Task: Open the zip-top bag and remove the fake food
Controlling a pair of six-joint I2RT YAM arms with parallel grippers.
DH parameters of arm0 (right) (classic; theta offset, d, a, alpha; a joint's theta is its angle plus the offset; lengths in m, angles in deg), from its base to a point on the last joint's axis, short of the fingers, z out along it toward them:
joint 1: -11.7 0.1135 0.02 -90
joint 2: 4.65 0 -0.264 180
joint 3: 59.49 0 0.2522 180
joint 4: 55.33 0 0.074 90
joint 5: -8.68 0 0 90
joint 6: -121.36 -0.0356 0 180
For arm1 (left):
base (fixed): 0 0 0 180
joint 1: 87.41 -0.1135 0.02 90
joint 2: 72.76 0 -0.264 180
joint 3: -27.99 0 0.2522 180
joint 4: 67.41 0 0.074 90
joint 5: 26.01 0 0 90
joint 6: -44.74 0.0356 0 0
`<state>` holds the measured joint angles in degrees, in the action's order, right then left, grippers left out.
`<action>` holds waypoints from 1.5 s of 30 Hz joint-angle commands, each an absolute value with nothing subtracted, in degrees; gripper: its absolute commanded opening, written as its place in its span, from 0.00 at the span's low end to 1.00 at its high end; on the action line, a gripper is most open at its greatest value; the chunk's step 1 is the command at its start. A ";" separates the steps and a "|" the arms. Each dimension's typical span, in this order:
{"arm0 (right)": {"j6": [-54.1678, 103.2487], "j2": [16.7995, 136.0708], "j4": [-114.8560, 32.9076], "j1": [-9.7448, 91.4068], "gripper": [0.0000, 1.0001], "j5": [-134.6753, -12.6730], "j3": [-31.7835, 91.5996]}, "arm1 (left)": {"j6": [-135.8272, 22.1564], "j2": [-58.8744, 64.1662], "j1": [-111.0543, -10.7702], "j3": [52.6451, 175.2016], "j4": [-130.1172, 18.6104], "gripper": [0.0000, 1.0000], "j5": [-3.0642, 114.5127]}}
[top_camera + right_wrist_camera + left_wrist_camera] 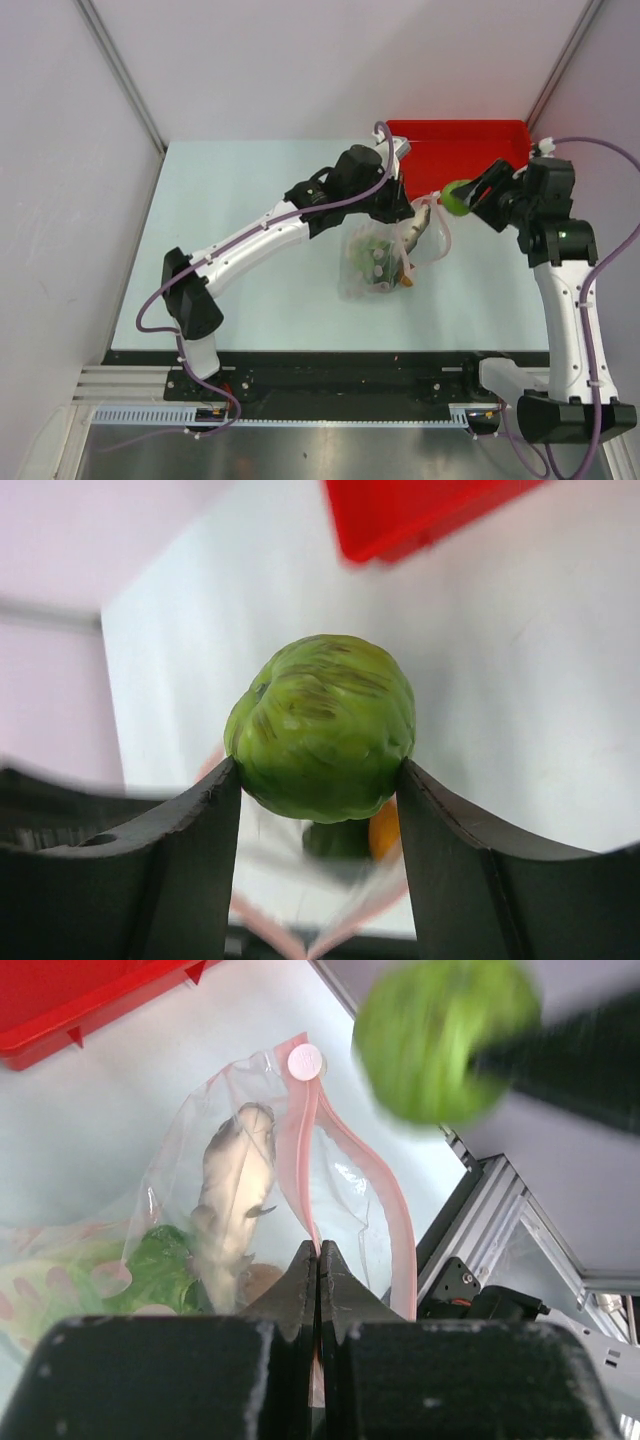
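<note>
The clear zip-top bag (383, 258) lies mid-table with its mouth lifted and open. My left gripper (411, 214) is shut on its pinkish zip strip (304, 1150); the jaws meet on the strip (318, 1252). Inside the bag I see a grey fish (236, 1192), a leafy green piece (160, 1266) and an orange-brown fruit (262, 1282). My right gripper (468, 197) holds a light green round fruit (456, 198) in the air, right of the bag's mouth. The fruit (322, 725) is clamped between both fingers of the right gripper (320, 780), with the bag's mouth (300, 935) blurred below.
A red rectangular tray (470, 135) stands at the table's back right, just behind both grippers, and shows as the red tray (70, 1000) in the left wrist view. Grey walls enclose the table on the left, back and right.
</note>
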<state>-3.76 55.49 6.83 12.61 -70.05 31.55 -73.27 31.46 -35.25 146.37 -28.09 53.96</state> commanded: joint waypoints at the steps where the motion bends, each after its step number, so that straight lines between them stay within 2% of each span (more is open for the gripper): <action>1: -5.38 61.34 -0.96 8.02 0.00 -77.09 37.15 | -73.55 29.90 -35.73 143.54 -30.53 0.00 49.93; 14: -8.37 101.77 -5.88 -3.23 0.00 -80.08 65.53 | -73.73 28.75 -38.19 143.35 -33.96 0.00 46.06; 18: -7.15 112.92 -10.80 -5.26 0.00 -80.35 68.53 | -76.45 29.71 -38.19 143.53 -38.00 0.00 42.55; 23: -6.00 122.35 -10.28 -7.10 0.06 -77.27 73.89 | -78.92 32.00 -37.58 145.03 -37.22 0.00 41.31; 25: -6.61 124.63 -9.41 -7.72 0.11 -77.27 74.42 | -79.09 32.18 -37.40 145.72 -36.16 0.00 41.22; 28: -7.32 127.70 -7.31 -8.16 0.37 -76.48 76.87 | -78.57 32.01 -37.14 145.91 -34.32 0.00 41.57; 29: -7.23 128.67 -5.99 -8.16 0.52 -76.57 77.93 | -78.65 31.83 -37.05 145.73 -34.14 0.00 41.66; 32: -6.09 132.18 0.78 -8.16 0.72 -76.48 84.69 | -78.66 31.92 -36.61 145.47 -33.44 0.00 41.48; 33: -5.56 132.63 2.27 -8.25 0.74 -76.22 87.75 | -78.65 31.83 -36.52 145.29 -33.09 0.00 41.57; 35: -6.26 132.82 7.89 -7.98 0.84 -77.45 90.14 | -78.92 31.83 -36.35 144.94 -32.91 0.00 41.22; 39: -7.58 125.47 12.30 -6.32 0.90 -78.94 86.65 | -77.96 31.48 -36.17 145.03 -31.77 0.00 40.78; 45: -6.70 111.22 11.43 -0.70 0.90 -78.59 67.33 | -77.95 31.30 -36.17 144.15 -32.29 0.00 40.61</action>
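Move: The green food piece is already in my right fingers. The red bin it goes to has its middle roughly 31 cm ahead, 15 cm to the right and 27 cm below. The bag stands beside this hand, its middle level with it and about 11 cm to the left, some 22 cm below, the fish leaning in its mouth about 5 cm to the left, 2 cm ahead and 17 cm below. From my left hand the bin is about 32 cm ahead, 26 cm right and 25 cm below. I sweep the green piece away from the bag with my right hand, forward (about 28 cm) and to the right, then steeply down some 22 cm into the near right part of the red bin, swinging clockwise and tipping the fingers downward. There I open and start drawing back, left and slightly up. My left hand keeps its pinch on the bag's rim, dipping about 3 cm, rising again and easing back. ##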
